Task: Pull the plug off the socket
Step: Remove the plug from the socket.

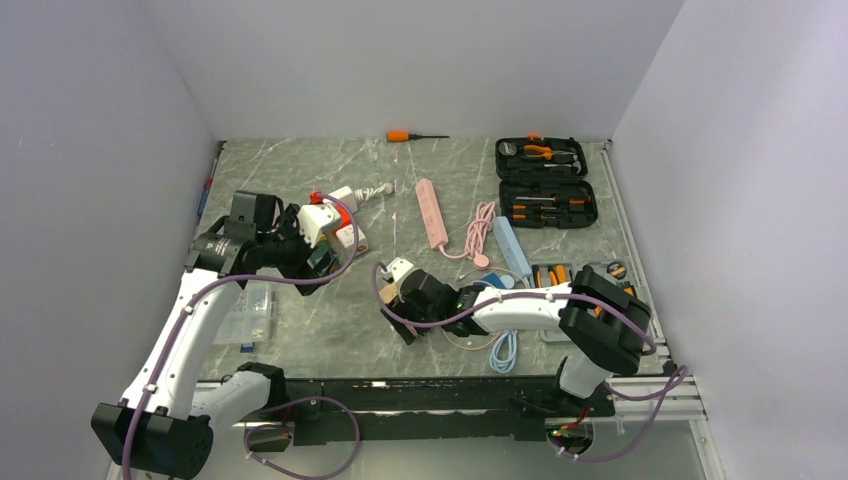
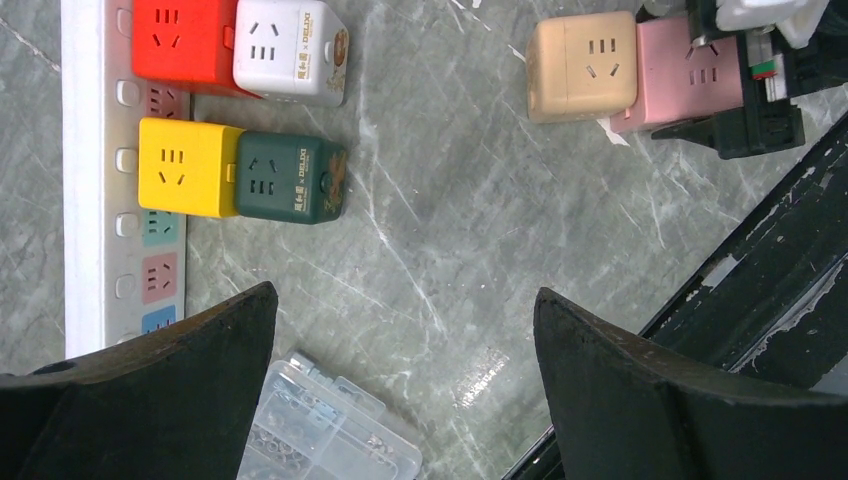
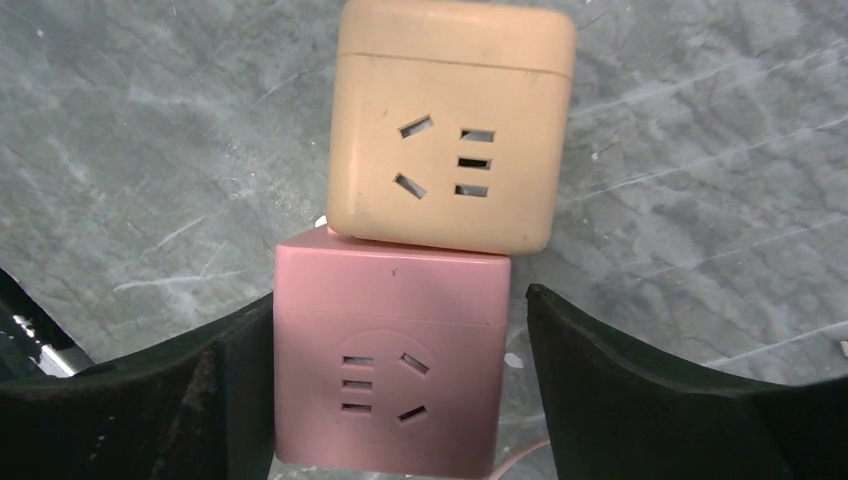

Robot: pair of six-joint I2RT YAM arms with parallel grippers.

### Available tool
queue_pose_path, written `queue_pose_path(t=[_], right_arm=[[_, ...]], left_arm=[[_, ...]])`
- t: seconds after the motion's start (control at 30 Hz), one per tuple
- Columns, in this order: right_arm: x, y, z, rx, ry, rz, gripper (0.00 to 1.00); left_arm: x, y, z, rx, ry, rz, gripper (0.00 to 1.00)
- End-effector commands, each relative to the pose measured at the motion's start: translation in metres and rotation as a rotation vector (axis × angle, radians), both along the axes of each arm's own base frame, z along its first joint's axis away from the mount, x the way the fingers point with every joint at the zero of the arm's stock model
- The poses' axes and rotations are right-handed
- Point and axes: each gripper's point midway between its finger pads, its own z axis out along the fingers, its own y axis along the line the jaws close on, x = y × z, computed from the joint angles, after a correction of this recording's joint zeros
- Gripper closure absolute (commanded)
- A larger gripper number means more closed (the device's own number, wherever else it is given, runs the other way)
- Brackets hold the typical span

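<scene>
In the right wrist view a tan cube plug [image 3: 450, 130] sits joined to the far face of a pink cube socket [image 3: 390, 370]. My right gripper [image 3: 400, 300] straddles the pink socket. Its left finger [image 3: 200, 390] lies against the socket's side, and a narrow gap shows before the right finger [image 3: 620, 380]. The jaws stand open. The left wrist view shows the same pair, the tan plug [image 2: 582, 66] beside the pink socket [image 2: 690, 75]. My left gripper [image 2: 405, 320] hangs wide open over bare table, holding nothing. From above, the right gripper [image 1: 405, 290] is at mid-table and the left gripper [image 1: 320, 258] is to its left.
A white power strip [image 2: 85, 200] carries red [image 2: 180, 40], white [image 2: 290, 50], yellow [image 2: 185, 165] and dark green [image 2: 290, 178] cubes. A clear parts box [image 2: 320, 430] lies below my left jaws. A pink power strip [image 1: 431, 212], an open tool case [image 1: 545, 180] and a screwdriver [image 1: 410, 135] lie farther back.
</scene>
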Motion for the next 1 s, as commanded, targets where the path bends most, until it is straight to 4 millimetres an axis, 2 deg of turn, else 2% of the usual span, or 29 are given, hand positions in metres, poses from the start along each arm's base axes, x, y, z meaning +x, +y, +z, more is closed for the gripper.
queue_pose_path(t=[0.0,0.2,0.3,0.4,0.43,0.5,0.57,0.73,0.87,0.97], right_arm=[[0.001,0.01,-0.005,0.023,-0.017,0.022,0.23],[0.001,0.008,-0.017,-0.004,-0.017,0.028,0.44],[0.002,0.004,-0.016,-0.012,-0.023,0.022,0.59],[0.003,0.006,0.002,0.016,-0.047,0.04,0.79],[0.004,0.008,0.011,0.036,-0.053,0.051,0.88],[0.005,0.015,0.03,0.079,-0.062,0.083,1.0],[0.004,0.023,0.052,0.135,-0.056,0.134,1.0],[0.008,0.026,0.094,0.251,-0.028,0.214,1.0],[0.014,0.022,0.131,0.39,0.0,0.25,1.0],[0.012,0.02,0.151,0.452,0.013,0.287,1.0]], left_arm=[[0.004,0.0,0.017,-0.008,-0.05,-0.004,0.01],[0.004,-0.002,0.019,-0.013,-0.062,-0.02,0.01],[0.003,-0.001,0.021,0.003,-0.083,-0.049,0.01],[-0.005,-0.002,0.023,0.025,-0.111,-0.124,0.01],[-0.006,-0.002,0.024,0.032,-0.132,-0.147,0.01],[-0.012,-0.003,0.029,0.045,-0.219,-0.215,0.01],[-0.019,-0.007,0.034,0.052,-0.32,-0.298,0.01],[-0.033,-0.021,0.056,0.065,-0.591,-0.492,0.01],[-0.039,-0.035,0.058,0.095,-0.757,-0.634,0.01],[-0.047,-0.049,0.049,0.146,-0.882,-0.775,0.01]])
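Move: The pink cube plug stands right between the right hand's open fingers, its middle only a centimetre or two below them. Joined to it is the beige cube plug, about 4 cm ahead and 3 cm left of the hand. A small pink charger lies some 14 cm to the right, about level with the hand. From the left hand, the pink plug is roughly 19 cm right, 5 cm back and 17 cm lower. The right fingers finish closing and pinch the pink cube on two opposite sides while the hand sinks just over 1 cm. They hold there briefly, then lift it about 9 cm off the table, drifting slightly forward and tilting the fingertips up to the left. The open left hand backs and rises about 4 cm each, swinging clockwise and tipping its fingers up towards the pair, roughly 50 degrees in all. ##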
